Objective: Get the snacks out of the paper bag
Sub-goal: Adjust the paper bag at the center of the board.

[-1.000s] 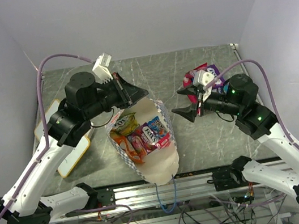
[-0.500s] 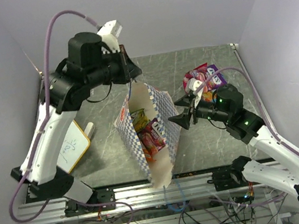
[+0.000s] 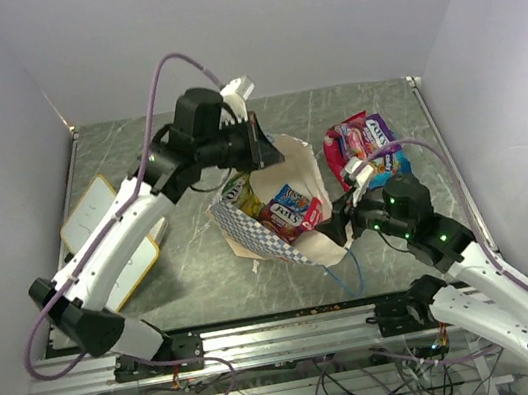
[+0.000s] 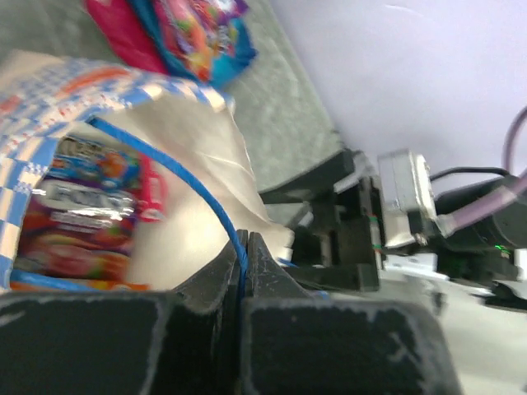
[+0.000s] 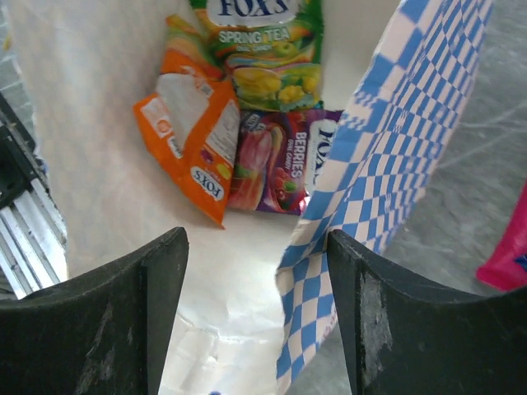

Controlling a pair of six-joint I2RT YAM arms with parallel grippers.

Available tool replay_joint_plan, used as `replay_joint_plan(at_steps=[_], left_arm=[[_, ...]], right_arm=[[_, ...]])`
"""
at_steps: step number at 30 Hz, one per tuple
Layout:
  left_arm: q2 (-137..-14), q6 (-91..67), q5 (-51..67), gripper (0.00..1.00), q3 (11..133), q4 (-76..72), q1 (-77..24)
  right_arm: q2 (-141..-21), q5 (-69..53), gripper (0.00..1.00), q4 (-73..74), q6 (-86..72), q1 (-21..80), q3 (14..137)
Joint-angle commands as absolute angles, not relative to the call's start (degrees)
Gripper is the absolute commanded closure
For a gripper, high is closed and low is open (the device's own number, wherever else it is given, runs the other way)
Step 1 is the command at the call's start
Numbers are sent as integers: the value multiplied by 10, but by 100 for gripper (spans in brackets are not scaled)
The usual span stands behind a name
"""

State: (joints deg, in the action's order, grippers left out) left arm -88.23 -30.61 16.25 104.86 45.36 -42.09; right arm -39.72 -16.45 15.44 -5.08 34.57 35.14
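The paper bag (image 3: 304,243) hangs tilted from one thin blue cord handle (image 4: 207,196), and my left gripper (image 3: 262,149) is shut on that cord. The bag's mouth faces my right gripper (image 3: 336,230), which is open right at the opening. In the right wrist view the bag's checkered wall (image 5: 387,164) runs between the fingers (image 5: 156,321), close to the right one. Inside lie snacks: a green packet (image 5: 263,49), an orange one (image 5: 193,140) and a purple one (image 5: 284,160). More snacks (image 3: 361,141), pink, purple and blue, lie on the table behind the right arm.
A yellow-edged whiteboard (image 3: 96,221) lies at the left of the grey table (image 3: 134,148). The bag's second blue handle (image 3: 350,269) dangles toward the near rail. Purple walls close in the back and sides.
The left arm has swung right and lowered, carrying the bag by its cord from hanging upright to tilted. The right gripper has moved nearer and down to the bag's mouth.
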Motion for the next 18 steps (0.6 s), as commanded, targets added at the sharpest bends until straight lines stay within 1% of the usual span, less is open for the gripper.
replay_joint_plan(at_steps=[1, 2, 5, 9, 13, 16, 18], left_arm=[[-788, -506, 301, 93, 867, 97, -433], [-780, -515, 307, 93, 851, 73, -433], [-780, -524, 317, 93, 862, 97, -433], [-782, -551, 340, 93, 862, 87, -433], [-769, -547, 314, 93, 871, 118, -433], [-766, -526, 294, 93, 888, 145, -433], [-771, -517, 287, 93, 902, 158, -431]], right_arm=[[-373, -112, 31, 222, -39, 347, 394], [-375, -115, 31, 234, -14, 347, 411], [-393, -128, 31, 262, 27, 347, 479], [-416, -230, 32, 267, 116, 348, 543], [-449, -304, 32, 281, 193, 347, 624], [-478, -366, 33, 292, 234, 350, 652], [-483, -378, 35, 263, 233, 360, 651]])
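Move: The left hand still holds a blue handle above the bag; the paper bag's middle lies about 3 cm ahead of it, 1 cm to its right and 24 cm below, with the snacks inside 3 cm ahead, 3 cm to its right and 28 cm down. From the open right hand the bag's middle is some 10 cm ahead, 9 cm left and 9 cm lower; the removed snacks lie about 25 cm ahead, 17 cm right and 17 cm down. Back first and then upward goes the left hand, about 5 cm each way with some drift right, keeping its pinch on the blue handle and tipping its fingers up some 25 degrees, drawing the bag's mouth nearer the robot. The right hand, wide open around the bag's rim, edges slightly right, then climbs roughly 16 cm off it, its fingers tilting up and turning counter-clockwise. ##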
